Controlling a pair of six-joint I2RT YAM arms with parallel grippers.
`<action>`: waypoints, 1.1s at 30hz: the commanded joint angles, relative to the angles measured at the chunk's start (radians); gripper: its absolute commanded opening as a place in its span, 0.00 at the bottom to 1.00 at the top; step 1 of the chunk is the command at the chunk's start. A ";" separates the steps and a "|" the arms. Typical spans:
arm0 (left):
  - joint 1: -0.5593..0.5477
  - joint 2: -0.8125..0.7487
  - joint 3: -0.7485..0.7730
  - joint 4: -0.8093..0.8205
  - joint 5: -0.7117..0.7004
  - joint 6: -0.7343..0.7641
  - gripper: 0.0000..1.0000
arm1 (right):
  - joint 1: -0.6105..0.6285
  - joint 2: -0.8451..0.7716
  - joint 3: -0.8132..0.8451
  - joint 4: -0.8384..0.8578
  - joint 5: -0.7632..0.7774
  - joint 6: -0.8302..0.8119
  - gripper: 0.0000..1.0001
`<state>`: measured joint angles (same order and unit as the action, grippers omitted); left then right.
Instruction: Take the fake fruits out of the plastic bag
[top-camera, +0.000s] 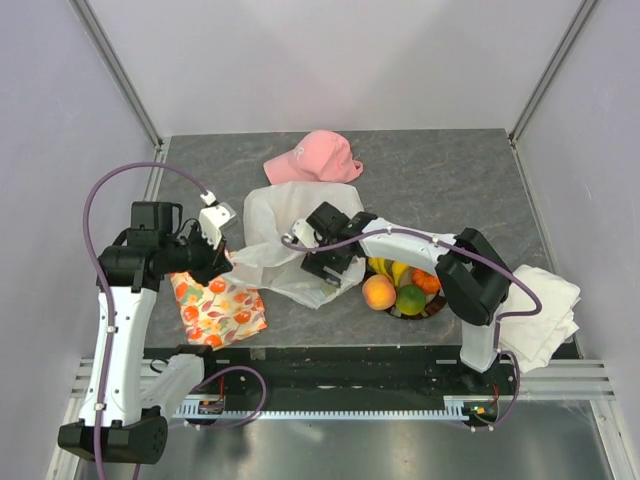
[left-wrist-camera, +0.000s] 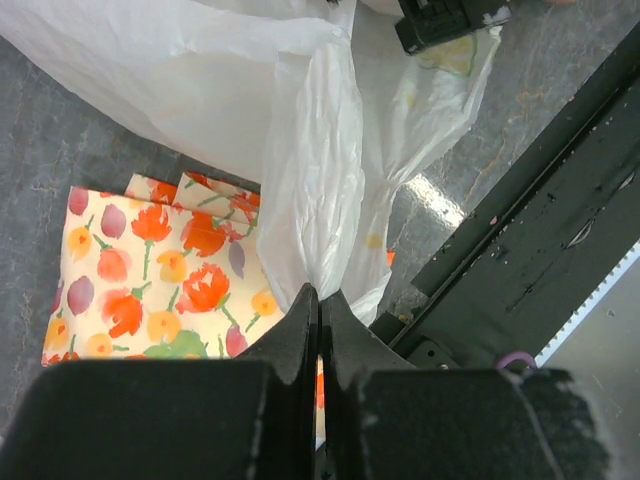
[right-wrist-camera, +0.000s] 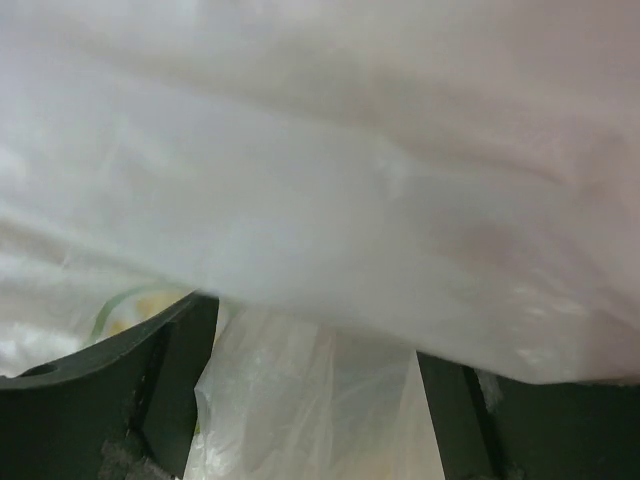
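Observation:
The white plastic bag lies crumpled at mid-table. My left gripper is shut on a gathered fold at the bag's left edge, and its closed fingertips pinch the film. My right gripper reaches into the bag's right side. It is open, its fingers spread wide, with loose film draped over and between them and nothing gripped. The fake fruits sit outside the bag on a dark plate: a peach, a lime, an orange-coloured fruit and bananas.
A pink cap lies behind the bag. An orange-flowered cloth lies under my left gripper, also visible in the left wrist view. A folded white cloth hangs at the table's right edge. The black front rail runs close by.

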<state>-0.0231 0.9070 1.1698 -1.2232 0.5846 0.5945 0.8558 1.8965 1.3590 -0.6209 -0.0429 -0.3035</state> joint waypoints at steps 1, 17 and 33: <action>-0.001 0.012 0.086 0.112 0.058 -0.114 0.02 | -0.021 -0.053 0.109 0.133 0.098 -0.011 0.84; -0.001 0.026 0.080 0.280 0.142 -0.292 0.02 | -0.089 -0.037 0.354 -0.063 -0.173 0.000 0.88; -0.001 0.036 0.080 0.307 0.161 -0.334 0.01 | -0.063 0.053 0.370 -0.037 -0.301 0.087 0.63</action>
<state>-0.0231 0.9421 1.2411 -0.9512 0.7170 0.2928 0.7952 1.8999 1.6863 -0.6498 -0.3584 -0.2317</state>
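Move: Inside the right front part of the bag, the right hand has the bag's middle some 8 cm ahead and 5 cm to its left, about 2 cm higher; the red fruit left inside is hidden from view. The peach sits about 12 cm to its right and 3 cm back, the plate's middle 18 cm right and 3 cm back. From the left hand, the bag's middle is roughly 15 cm ahead, 16 cm right and 17 cm down. Reaching forward and up about 11 cm each way, the right hand then draws back most of that way while rising a little more and shifting left, and dips at the end over the bag's middle. Its fingertips swing left some 25 degrees and the fingers partly narrow, still empty. The left hand keeps pinching the bag's gathered corner, lifting it and carrying it forward and slightly right. ##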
